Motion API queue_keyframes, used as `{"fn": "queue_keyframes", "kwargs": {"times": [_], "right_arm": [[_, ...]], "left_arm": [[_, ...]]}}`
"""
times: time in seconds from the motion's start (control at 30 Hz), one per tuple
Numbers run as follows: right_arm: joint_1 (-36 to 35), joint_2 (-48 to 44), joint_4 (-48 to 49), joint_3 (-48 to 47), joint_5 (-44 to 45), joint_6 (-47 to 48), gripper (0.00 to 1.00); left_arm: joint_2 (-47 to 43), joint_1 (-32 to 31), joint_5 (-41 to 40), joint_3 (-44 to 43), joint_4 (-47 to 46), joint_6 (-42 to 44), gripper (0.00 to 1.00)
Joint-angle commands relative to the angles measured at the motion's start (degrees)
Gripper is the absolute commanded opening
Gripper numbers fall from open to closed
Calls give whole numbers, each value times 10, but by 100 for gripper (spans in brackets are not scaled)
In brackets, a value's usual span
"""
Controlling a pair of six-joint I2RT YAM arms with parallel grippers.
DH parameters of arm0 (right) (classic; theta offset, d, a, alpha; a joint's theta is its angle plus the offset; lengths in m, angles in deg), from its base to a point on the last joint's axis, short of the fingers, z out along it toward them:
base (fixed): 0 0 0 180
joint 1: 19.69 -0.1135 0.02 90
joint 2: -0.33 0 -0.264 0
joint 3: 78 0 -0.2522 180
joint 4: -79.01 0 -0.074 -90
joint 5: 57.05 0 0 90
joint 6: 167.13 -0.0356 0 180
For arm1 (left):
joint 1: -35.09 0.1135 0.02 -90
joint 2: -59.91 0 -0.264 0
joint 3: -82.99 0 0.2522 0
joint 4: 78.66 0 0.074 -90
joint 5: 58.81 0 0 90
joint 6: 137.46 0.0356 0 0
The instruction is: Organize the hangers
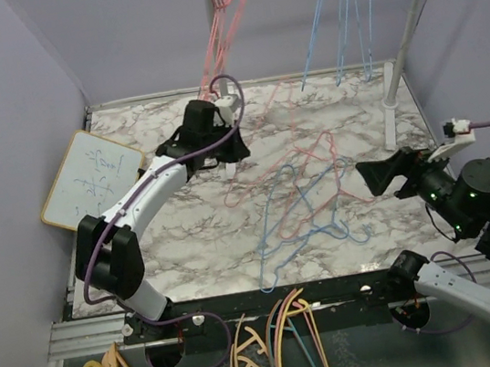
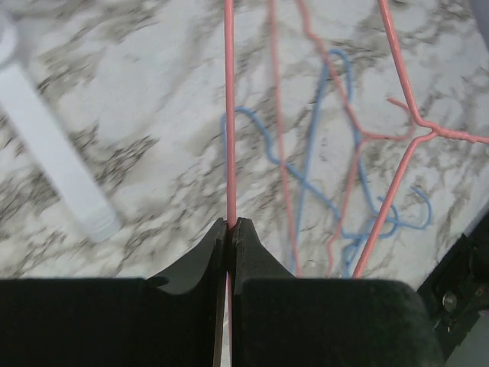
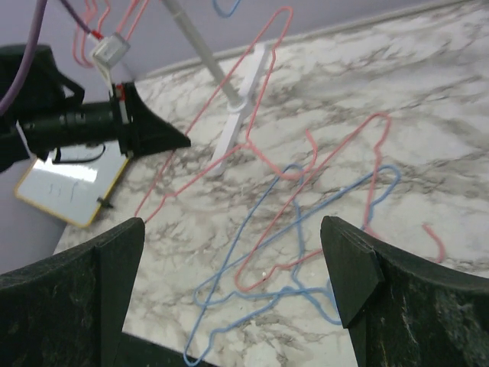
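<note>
My left gripper [image 2: 231,223] is shut on the wire of a pinkish-red hanger [image 2: 229,115], held above the back left of the marble table [image 1: 163,251]. From the right wrist view, that hanger [image 3: 263,57] slants up from the left gripper [image 3: 179,140] with one corner near the tabletop. Several loose blue and pink hangers [image 1: 303,202] lie tangled mid-table. More pink hangers [image 1: 224,11] and blue hangers [image 1: 352,1] hang on the rack at the back. My right gripper [image 3: 233,229] is open and empty, hovering over the right side near the pile [image 3: 306,229].
A small whiteboard [image 1: 92,177] leans at the table's left edge. The white rack post [image 1: 390,106] stands at the back right, and a rack foot [image 2: 53,153] lies near the left gripper. Thick yellow and orange hangers [image 1: 278,345] sit below the front edge.
</note>
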Motion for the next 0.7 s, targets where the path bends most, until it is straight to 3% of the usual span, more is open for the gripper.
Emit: {"fn": "queue_keyframes", "kwargs": {"times": [0.0,0.27,0.67], "right_arm": [[-2,31,101,94,-162,-26,100],[-2,90,354,307,-254,-173,97],[-8,256,677,405,-290,-282,94]], "left_arm": [[-61,83,68,84,-53,-56,0],[-118,145,74,166,-115,-129,0],[-101,154,87,179,-189,-259,0]]}}
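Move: Out to the right hand's left, about 29 cm, some 7 cm ahead and 20 cm below it, is the near corner of the pink hanger, whose bar the left fingers already hold. That corner is roughly 10 cm back, 6 cm left and 6 cm below the left hand. On the table, 34 cm below the right hand, the blue hangers lie about 12 cm ahead and 10 cm left, and a loose pink hanger 17 cm ahead and 3 cm left. Swinging in over the blue hangers, the empty right hand goes down about 20 cm and left 17 cm towards the near corner of the held pink hanger, the drop easing off before the leftward travel. It tips down some 25 degrees, rolls and turns counter-clockwise, fingers staying wide open. The left hand keeps its pinch on the bar, shifts about 9 cm left, then stays there while its wrist goes on rolling and turning. ##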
